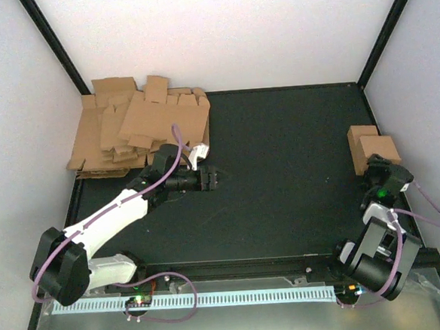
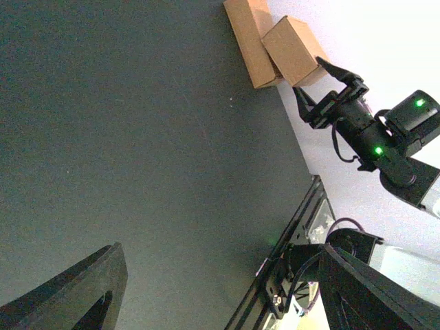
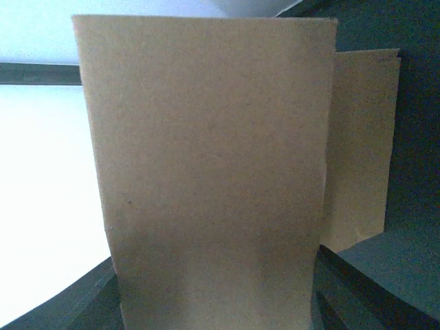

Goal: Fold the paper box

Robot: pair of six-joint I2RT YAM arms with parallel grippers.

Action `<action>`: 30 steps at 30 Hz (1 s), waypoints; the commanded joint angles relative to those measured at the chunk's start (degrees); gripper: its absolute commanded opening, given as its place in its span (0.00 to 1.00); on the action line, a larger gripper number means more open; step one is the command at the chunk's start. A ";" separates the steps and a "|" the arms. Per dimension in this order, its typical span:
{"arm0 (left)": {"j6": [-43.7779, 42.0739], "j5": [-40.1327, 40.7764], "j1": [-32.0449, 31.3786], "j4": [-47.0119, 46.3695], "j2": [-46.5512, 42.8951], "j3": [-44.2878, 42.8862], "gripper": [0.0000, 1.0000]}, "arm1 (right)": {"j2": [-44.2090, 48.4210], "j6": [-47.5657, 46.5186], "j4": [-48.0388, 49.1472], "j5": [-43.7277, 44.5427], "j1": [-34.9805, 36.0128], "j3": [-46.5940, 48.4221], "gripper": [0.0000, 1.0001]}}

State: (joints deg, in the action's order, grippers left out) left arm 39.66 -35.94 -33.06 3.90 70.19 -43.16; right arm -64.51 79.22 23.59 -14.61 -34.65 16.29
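Observation:
The paper box (image 1: pixel 383 149) is a small brown carton lying at the table's right edge. My right gripper (image 1: pixel 373 171) is shut on its near end. In the right wrist view the paper box (image 3: pixel 206 151) fills the frame, spanning from one dark finger (image 3: pixel 82 299) to the other. The left wrist view shows that paper box (image 2: pixel 294 48) with the right gripper (image 2: pixel 313 86) straddling its corner. My left gripper (image 1: pixel 213 180) hangs open and empty over the middle of the dark table, its fingers (image 2: pixel 75 295) wide apart above bare surface.
A second brown carton (image 1: pixel 360 136) lies beneath the held one, touching it, against the right wall (image 1: pixel 418 83). A thick heap of flat cardboard blanks (image 1: pixel 138 125) lies at the back left corner, close behind the left arm's wrist.

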 commanded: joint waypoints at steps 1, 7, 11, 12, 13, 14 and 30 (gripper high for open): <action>-0.61 0.89 -0.34 1.33 -1.45 -1.58 0.79 | -2.04 -0.05 0.20 2.00 -0.18 2.34 0.63; -0.35 0.96 -0.28 0.82 -1.46 -1.20 0.79 | -3.94 -0.95 -4.23 0.87 -0.11 5.19 0.71; -0.21 0.95 -0.41 0.59 -1.21 -1.38 0.79 | -2.77 -1.59 -6.09 1.14 0.25 6.19 0.75; -0.15 0.88 -0.35 0.52 -1.18 -1.40 0.79 | -2.66 -1.84 -6.74 0.90 0.28 6.53 0.78; -0.11 0.88 -0.34 0.37 -1.20 -1.40 0.79 | -2.44 -2.09 -8.13 0.76 0.43 7.26 0.83; -0.11 0.88 -0.35 0.32 -1.18 -1.40 0.79 | -2.26 -2.20 -9.07 0.65 0.50 7.74 0.88; 0.29 0.33 -0.41 -1.40 -1.09 -0.02 0.79 | -2.78 -8.92 -27.12 2.21 0.89 18.51 0.99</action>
State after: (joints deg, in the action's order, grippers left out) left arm 39.66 -35.55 -33.10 3.90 70.08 -43.11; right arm -67.24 73.03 1.83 -14.96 -34.04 33.19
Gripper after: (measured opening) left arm 0.793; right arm 0.994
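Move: The paper box is already pinched in my right hand, its middle some 5 cm ahead of the finger pads, 1 cm to the right and 2 cm lower. It is held over the finished box, whose middle is about 5 cm ahead of that hand, 2 cm to its left and 8 cm below. From my empty left hand the finished box lies roughly 9 cm ahead, 48 cm to the right and 16 cm down. I nudge my right hand about 1 cm forward and slightly right to set the paper box on the finished box, then spread my fingers from their hold to wide open and let go. With the fingers clear, I lift about 3 cm and drift another centimetre or so forward, the wrist tipping down a little. ##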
